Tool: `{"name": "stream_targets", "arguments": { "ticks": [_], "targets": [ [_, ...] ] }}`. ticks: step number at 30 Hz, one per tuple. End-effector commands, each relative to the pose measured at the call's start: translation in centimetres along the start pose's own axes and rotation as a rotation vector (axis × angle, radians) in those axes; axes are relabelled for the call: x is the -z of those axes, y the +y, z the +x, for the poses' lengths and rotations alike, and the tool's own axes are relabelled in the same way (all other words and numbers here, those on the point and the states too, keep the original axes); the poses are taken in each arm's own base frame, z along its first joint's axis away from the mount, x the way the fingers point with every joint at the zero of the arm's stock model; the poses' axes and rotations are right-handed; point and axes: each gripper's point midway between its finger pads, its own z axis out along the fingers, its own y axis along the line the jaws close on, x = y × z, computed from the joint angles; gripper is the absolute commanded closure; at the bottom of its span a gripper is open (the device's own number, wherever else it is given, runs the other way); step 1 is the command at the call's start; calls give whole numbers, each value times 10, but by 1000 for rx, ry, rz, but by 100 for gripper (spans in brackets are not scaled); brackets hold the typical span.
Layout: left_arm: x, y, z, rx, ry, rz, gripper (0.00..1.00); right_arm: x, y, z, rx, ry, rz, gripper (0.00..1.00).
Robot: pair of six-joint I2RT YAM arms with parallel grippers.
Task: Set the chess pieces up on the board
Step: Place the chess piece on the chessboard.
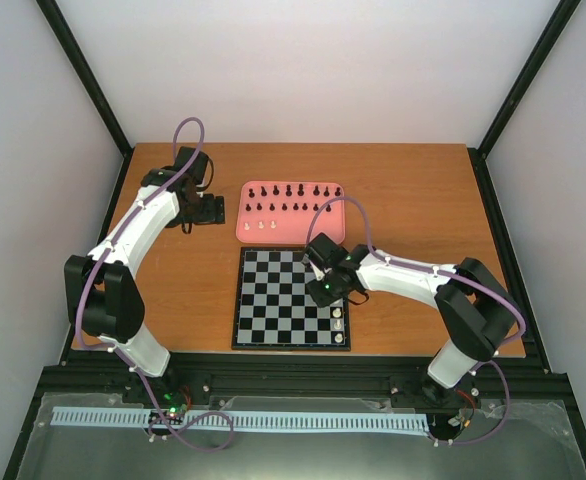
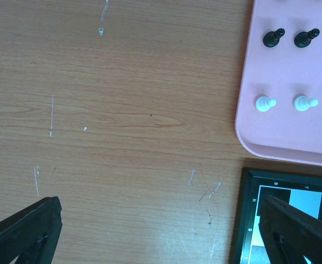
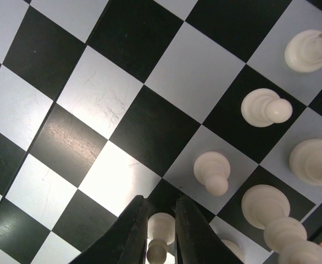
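Observation:
The board [image 1: 273, 300] lies at the table's middle, with a few cream-white chess pieces [image 1: 338, 325] along its right edge. My right gripper [image 1: 330, 293] hangs low over that edge. In the right wrist view its fingers [image 3: 161, 206] stand slightly apart, close on both sides of a white pawn [image 3: 162, 228] that stands upright on the board. Another white pawn [image 3: 211, 168] and taller white pieces [image 3: 262, 107] stand alongside. Black pieces [image 1: 289, 191] and three white ones [image 1: 261, 226] stay in the pink tray [image 1: 248, 228]. My left gripper [image 1: 201, 208] is wide open and empty [image 2: 161, 236] over bare wood.
In the left wrist view the pink tray's corner [image 2: 260, 132] holds white pawns [image 2: 264, 103] and black pawns [image 2: 273, 38], with the board's corner [image 2: 249, 220] just below it. Black frame rails run along the table's sides and near edge.

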Motion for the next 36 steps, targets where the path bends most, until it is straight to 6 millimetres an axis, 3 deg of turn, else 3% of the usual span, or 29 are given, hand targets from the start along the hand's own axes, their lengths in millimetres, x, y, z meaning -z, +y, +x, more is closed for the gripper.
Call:
{"name": "stream_targets", "arguments": {
  "ticks": [1,10,14,20,24,26,29,30,36],
  "targets": [
    [7,-1,-5,-1,-31,2,0,3,0,-13,13,-34,20,81],
    [7,-1,-5,-3,-30,3,0,16,8,-15,21,-45,-22,79],
    [7,-1,-5,-3,-31,4,0,36,12,-26,27,-82,-27,62],
    [7,-2,-5,-3,-27,10,0,72,18,-43,20,-119,-35,62],
    [8,-2,-6,-2,-28,11,0,95,22,-73,30,-177,-19,57],
    [9,-3,-6,-1,-30,15,0,95,21,-94,42,-179,16,55],
    [12,-3,-8,0,-33,19,0,77,16,-127,18,-162,31,53],
    [13,-3,-9,2,-36,20,0,61,14,-136,2,-140,27,53],
    [22,-4,-11,6,-54,31,0,11,5,-189,-29,-132,46,53]
  ]
}}
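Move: The right fingers are still closed on a white pawn standing on the board, its middle about 1 cm below the hand point. Another white pawn stands 3 cm ahead of it, and a back-row white piece 3 cm to its right. The nearest of the three white pawns left in the pink tray lies some 19 cm ahead of the hand and 12 cm left, about 2 cm lower. From the idle left hand, the pinched pawn is roughly 14 cm back, 26 cm right and 13 cm down. The right fingers spread to let go of the pawn on its square, and the hand, after staying put briefly, lifts off it and climbs about 13 cm. It then swings quickly forward and left over the board towards the white pawns left in the tray, ending some 13 cm farther out and 9 cm left and already sinking about 4 cm, fingertips tilted roughly 10 degrees outward. ##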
